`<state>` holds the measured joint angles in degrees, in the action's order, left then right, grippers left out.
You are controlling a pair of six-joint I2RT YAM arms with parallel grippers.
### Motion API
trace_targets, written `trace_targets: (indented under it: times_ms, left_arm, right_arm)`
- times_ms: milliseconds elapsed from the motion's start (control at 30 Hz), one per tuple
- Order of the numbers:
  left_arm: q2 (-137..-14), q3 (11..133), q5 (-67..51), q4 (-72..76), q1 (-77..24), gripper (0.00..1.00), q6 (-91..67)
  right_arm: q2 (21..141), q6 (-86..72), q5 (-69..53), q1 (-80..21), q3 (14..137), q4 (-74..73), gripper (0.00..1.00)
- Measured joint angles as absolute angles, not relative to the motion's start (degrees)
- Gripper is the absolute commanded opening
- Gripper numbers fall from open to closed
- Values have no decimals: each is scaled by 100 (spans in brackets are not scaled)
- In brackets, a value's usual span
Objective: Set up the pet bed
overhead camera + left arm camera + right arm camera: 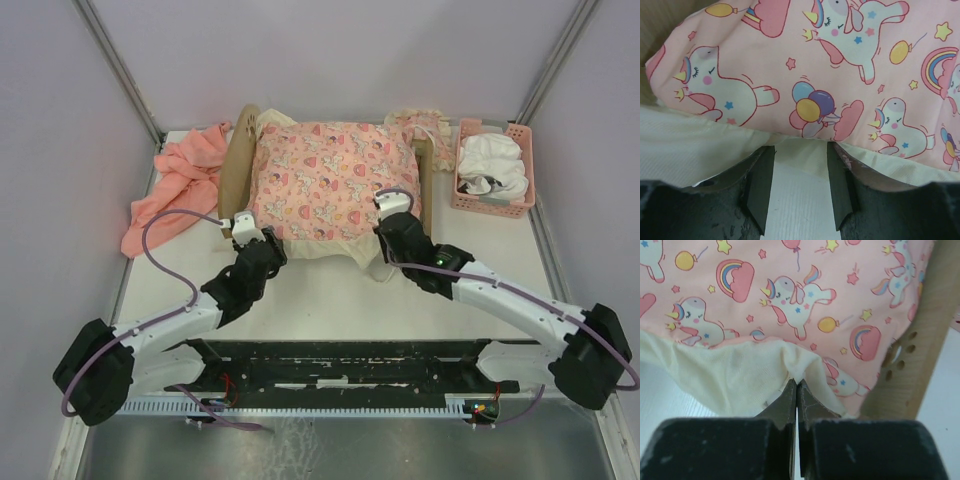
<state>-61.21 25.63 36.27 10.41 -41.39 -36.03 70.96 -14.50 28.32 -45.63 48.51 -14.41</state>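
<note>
The pet bed's light-wood frame (238, 165) stands at the back middle of the table, and its wooden end board (920, 350) shows at the right in the right wrist view. A pink unicorn-print cushion (330, 180) lies over it, with cream fabric (320, 245) hanging out along its near edge. My left gripper (248, 232) is at the cushion's front left corner. It is open (800, 150), with only the table and the cream hem between its fingers. My right gripper (388, 205) is at the front right corner, shut (796, 382) on a pinched fold of the cream fabric (735, 375).
A salmon-pink cloth (180, 185) lies crumpled left of the bed. A pink plastic basket (493, 170) holding white cloth stands at the back right. A cream frilled cloth (420, 122) lies behind the bed's right end. Grey walls close in on both sides.
</note>
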Motion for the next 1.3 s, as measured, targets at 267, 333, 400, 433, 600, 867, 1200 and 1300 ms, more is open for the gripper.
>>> trace_targets:
  times_ms: [267, 333, 400, 433, 600, 867, 1200, 1300]
  left_arm:
    - [-6370, 2563, 3918, 1037, -4139, 53, -3599]
    - [-6429, 2563, 4005, 1041, -4139, 54, -3597]
    - [-6469, 2563, 4060, 1041, -4139, 54, -3594]
    - [-6479, 2563, 4084, 1039, -4139, 54, -3594]
    - [-6488, 2563, 4200, 1044, -4141, 54, -3590]
    - [-6530, 2563, 4394, 1015, -4141, 54, -3575]
    - [-5756, 2827, 4615, 296, -4139, 54, -3570]
    - [-5500, 3107, 4475, 263, -4139, 54, -3507]
  right_arm:
    - [6219, -1492, 2694, -4563, 5006, -3122, 2]
    - [6289, -1500, 2624, -4563, 5057, -3417, 2]
    - [6394, -1518, 2539, -4563, 5131, -3728, 2]
    - [6445, -1529, 2512, -4563, 5175, -3881, 2]
    - [6479, -1660, 2569, -4563, 5312, -4359, 2]
    - [6517, -1981, 2762, -4563, 4989, -4174, 45]
    - [5760, -2093, 2810, -4563, 5395, -4311, 52]
    - [5739, -2016, 2812, -4563, 5476, -4034, 52]
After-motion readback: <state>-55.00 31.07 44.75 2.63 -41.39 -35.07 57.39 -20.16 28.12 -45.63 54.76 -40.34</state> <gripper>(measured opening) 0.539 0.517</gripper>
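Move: The right hand already holds the cover's cream ruffle, with the bed frame's front-right corner about 9 cm to its right, 1 cm nearer the base and some 6 cm below. For the left hand, open at the front edge, the ruffle's left corner lies roughly 7 cm left, 2 cm ahead and 3 cm below; the frame's left post is about 10 cm left, 3 cm ahead and 4 cm down, the coral cloth some 20 cm left, 16 cm ahead and 9 cm below. The right hand, still pinching the ruffle, pulls it back and to the right, about 6 cm each way, its fingers tipping some 15 degrees further down, then dips 2 cm, opens to let go and lifts roughly 7 cm clear. Meanwhile the half-open left hand eases about 3.5 cm left along the front ruffle towards its left corner, sinking slightly and turning a little counter-clockwise, then rises quickly by nearly 7 cm, staying half open. ##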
